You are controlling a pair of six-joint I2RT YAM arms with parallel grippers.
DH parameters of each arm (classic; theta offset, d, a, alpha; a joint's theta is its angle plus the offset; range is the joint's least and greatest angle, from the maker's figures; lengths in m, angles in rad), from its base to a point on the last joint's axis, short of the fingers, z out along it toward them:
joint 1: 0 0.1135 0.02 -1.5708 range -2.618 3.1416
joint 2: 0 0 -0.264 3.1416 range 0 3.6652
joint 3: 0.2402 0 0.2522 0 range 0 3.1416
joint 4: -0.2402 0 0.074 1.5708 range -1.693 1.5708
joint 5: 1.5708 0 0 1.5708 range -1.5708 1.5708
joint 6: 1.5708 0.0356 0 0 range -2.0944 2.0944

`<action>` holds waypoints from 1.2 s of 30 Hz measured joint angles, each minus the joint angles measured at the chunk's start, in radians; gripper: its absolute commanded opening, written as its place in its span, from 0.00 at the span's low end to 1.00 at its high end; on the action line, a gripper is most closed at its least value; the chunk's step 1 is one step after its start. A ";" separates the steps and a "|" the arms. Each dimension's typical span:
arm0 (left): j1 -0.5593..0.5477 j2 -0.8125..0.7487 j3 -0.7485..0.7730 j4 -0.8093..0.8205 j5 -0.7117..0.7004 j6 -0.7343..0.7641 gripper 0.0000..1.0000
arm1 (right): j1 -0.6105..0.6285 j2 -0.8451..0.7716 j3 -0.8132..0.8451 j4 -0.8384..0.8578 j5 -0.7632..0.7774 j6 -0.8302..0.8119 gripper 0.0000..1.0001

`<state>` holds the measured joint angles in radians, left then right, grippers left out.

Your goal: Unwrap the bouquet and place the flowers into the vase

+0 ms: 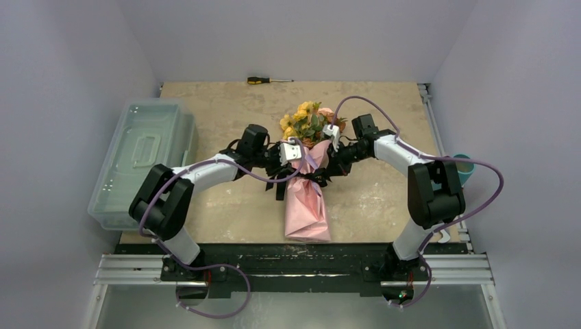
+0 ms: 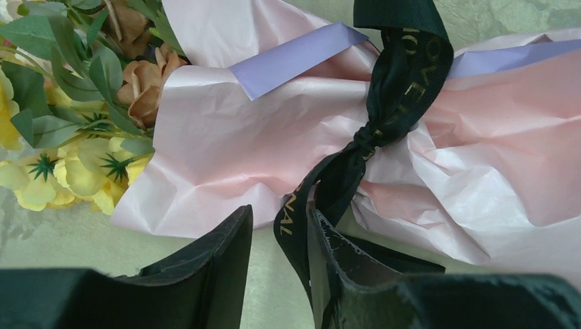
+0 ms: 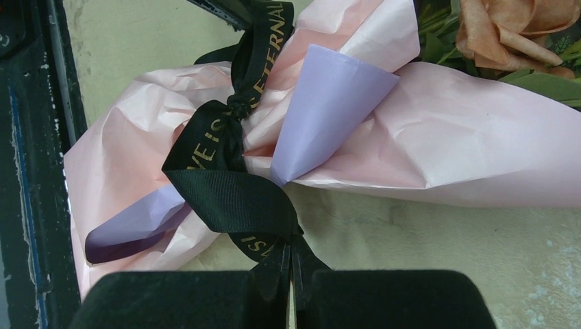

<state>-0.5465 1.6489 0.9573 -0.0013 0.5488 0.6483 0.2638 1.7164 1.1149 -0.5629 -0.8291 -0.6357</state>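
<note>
The bouquet (image 1: 307, 202) lies mid-table, its pink paper cone pointing toward the arms. Its flowers (image 1: 307, 122), yellow, orange and peach, face the far side. A black ribbon (image 2: 394, 103) with gold lettering is knotted round the cone. My left gripper (image 2: 279, 221) is open beside the cone, and one ribbon tail (image 2: 291, 219) hangs between its fingers against the right one. My right gripper (image 3: 288, 264) is shut on another ribbon tail (image 3: 264, 236) on the cone's other side. The teal vase (image 1: 466, 168) stands at the table's right edge, mostly hidden behind the right arm.
A large translucent lidded box (image 1: 140, 161) sits on the left side of the table. A screwdriver (image 1: 268, 80) lies at the far edge. Grey walls close in on the left, back and right. Purple cables loop off both arms.
</note>
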 measured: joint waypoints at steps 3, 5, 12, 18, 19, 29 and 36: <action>-0.004 0.011 0.000 0.023 -0.014 -0.007 0.31 | 0.000 -0.002 0.000 -0.008 0.000 -0.001 0.00; -0.005 0.023 0.000 0.035 -0.023 -0.010 0.30 | 0.000 -0.003 0.000 -0.014 0.000 -0.003 0.00; -0.019 0.039 0.000 0.061 -0.060 -0.016 0.28 | 0.000 -0.013 0.000 -0.028 0.003 -0.004 0.02; -0.028 0.046 0.000 0.090 -0.084 -0.028 0.19 | 0.000 -0.050 0.001 -0.036 0.006 -0.004 0.00; -0.029 0.048 0.000 0.090 -0.087 -0.029 0.16 | 0.000 -0.053 0.002 -0.037 0.006 -0.005 0.00; -0.033 0.075 0.031 0.043 -0.136 -0.092 0.00 | 0.000 -0.055 0.002 -0.061 0.034 -0.013 0.00; -0.033 0.069 0.032 0.017 -0.188 -0.114 0.00 | 0.000 -0.078 0.001 -0.074 0.061 -0.013 0.00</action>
<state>-0.5793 1.7180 0.9890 0.0158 0.3611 0.5339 0.2634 1.6382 1.1160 -0.6373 -0.7685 -0.6487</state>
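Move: The black ribbon's left loop hangs almost between the left hand's part-open fingers, about 1 cm back and 1 cm below the fingertip middle. Its knot lies some 3 cm back, 4 cm to the right and 2 cm lower, and the flower heads about 13 cm ahead and 6 cm right, around 2 cm lower. From the right hand, already pinching the bow's other side, the knot is about 6 cm left, 1 cm back and 2 cm below. The left hand eases about 2 cm down and 2 cm forward beside the knot, turning some 10 degrees counter-clockwise, while its part-open fingers shut and pinch the ribbon's left loop at the tips. The right hand keeps its shut grip on the bow's other side and, after a slight draw back, lifts that ribbon about 1.5 cm and draws it 1 cm to its right, away from the knot. ##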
